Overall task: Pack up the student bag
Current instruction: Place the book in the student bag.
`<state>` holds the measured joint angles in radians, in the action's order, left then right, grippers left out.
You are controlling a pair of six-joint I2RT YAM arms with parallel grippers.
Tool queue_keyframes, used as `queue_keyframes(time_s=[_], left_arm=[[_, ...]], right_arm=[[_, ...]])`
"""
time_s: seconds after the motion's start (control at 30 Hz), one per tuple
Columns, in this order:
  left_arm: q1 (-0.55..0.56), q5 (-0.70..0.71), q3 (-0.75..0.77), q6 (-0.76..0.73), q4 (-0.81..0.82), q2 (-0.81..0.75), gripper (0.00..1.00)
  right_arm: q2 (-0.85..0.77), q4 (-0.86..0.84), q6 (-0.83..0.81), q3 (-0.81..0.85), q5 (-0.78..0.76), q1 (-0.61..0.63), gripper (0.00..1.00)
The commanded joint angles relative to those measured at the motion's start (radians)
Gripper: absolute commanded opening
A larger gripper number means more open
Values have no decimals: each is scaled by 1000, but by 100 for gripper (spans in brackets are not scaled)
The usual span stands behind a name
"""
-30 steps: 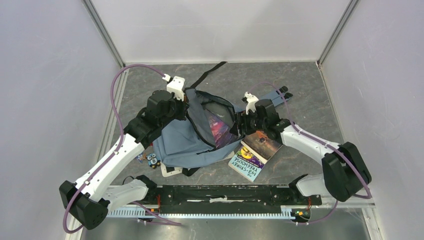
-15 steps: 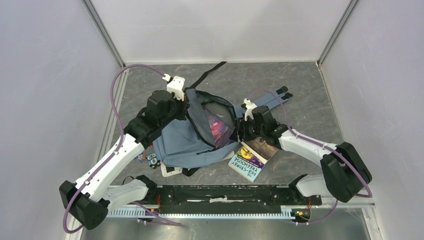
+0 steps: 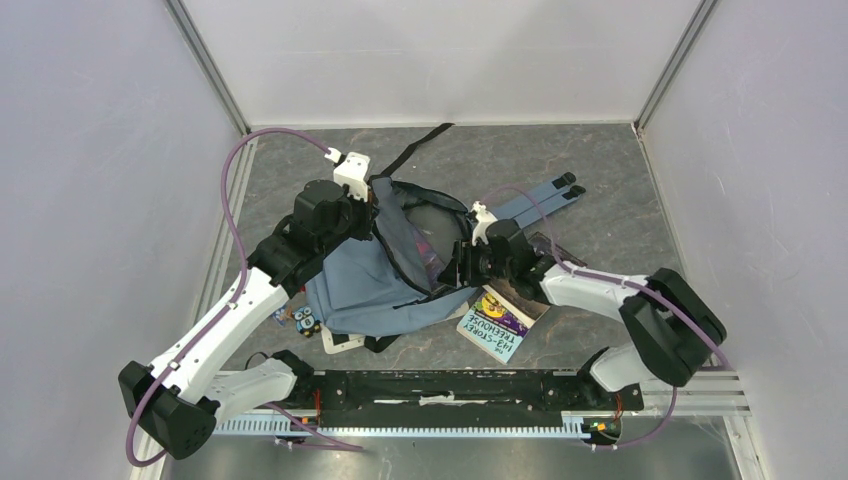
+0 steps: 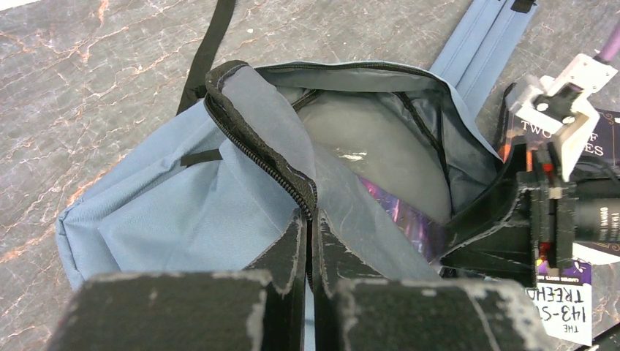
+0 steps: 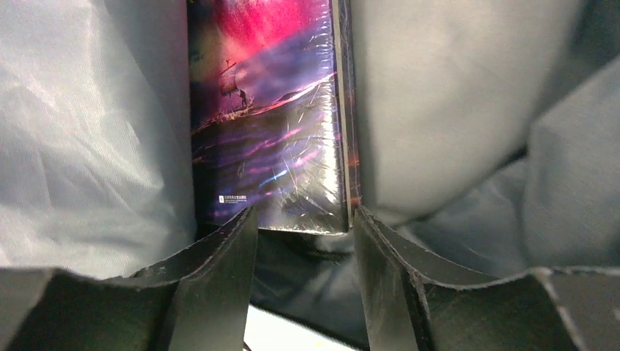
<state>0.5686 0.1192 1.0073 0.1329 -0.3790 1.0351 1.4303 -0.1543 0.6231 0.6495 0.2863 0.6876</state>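
Note:
The student bag [image 3: 360,285], grey-blue with a black zip, lies in the middle of the table with its mouth toward the right. My left gripper [image 4: 311,216] is shut on the zip edge of the bag's upper flap [image 4: 256,146] and holds the mouth open. A glossy purple book [image 5: 267,131] stands inside against the grey lining [image 5: 439,110]. My right gripper [image 5: 303,216] is in the bag's mouth [image 3: 452,265], jaws apart, with the book's near edge right at its fingertips. Nothing is clamped between them.
A teal "Treehouse" book [image 3: 492,325] and a dark book [image 3: 522,298] lie right of the bag, under the right arm. Blue shoulder straps [image 3: 540,192] and a black strap [image 3: 415,150] trail to the back. An owl-patterned item [image 3: 305,320] and a white item [image 3: 340,342] lie by the bag's near-left corner.
My right gripper has moved left into the bag's mouth, its jaws have narrowed, and the purple book has stayed in place in the bag. The left arm has held still.

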Motion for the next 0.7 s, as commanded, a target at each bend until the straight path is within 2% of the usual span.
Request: queue_keyframes(time_s=[0.0, 0.23, 0.43, 0.5, 0.67], left_arm=[[-4, -18, 7, 25, 68, -4, 2], [-4, -19, 7, 25, 68, 3, 2], [-4, -11, 5, 21, 68, 4, 2], [-4, -6, 5, 19, 66, 5, 2], [-4, -6, 7, 19, 66, 4, 2]], right_arm=[[99, -191, 97, 56, 8, 40, 56], [261, -312, 160, 153, 35, 110, 52], [253, -232, 91, 177, -53, 120, 53], [208, -148, 30, 176, -128, 115, 57], [43, 74, -98, 157, -315, 81, 84]])
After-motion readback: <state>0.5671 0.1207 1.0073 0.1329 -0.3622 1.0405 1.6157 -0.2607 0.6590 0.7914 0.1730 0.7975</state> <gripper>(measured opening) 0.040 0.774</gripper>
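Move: The purple book is already in the bag, with its near end just beyond the right fingertips. Its middle lies about 8 cm to the left of the right hand, 4 cm ahead and some 3 cm lower. The dark "Two Cities" book is around 16 cm to the right and level ahead; the yellow treehouse book is 9 cm right and 10 cm back, both about 7 cm below. From the left hand the purple book is roughly 8 cm right, 2 cm back and 19 cm down. The purple book is pushed by its near end deeper under the bag's flap, the half-open right fingertips travelling nearly 8 cm left inside the bag with a slight roll. The right hand then turns back about 2 cm to the right, edges a little forward and spreads its fingers wider. The left fingers stay shut on the zip edge, holding the mouth open. ##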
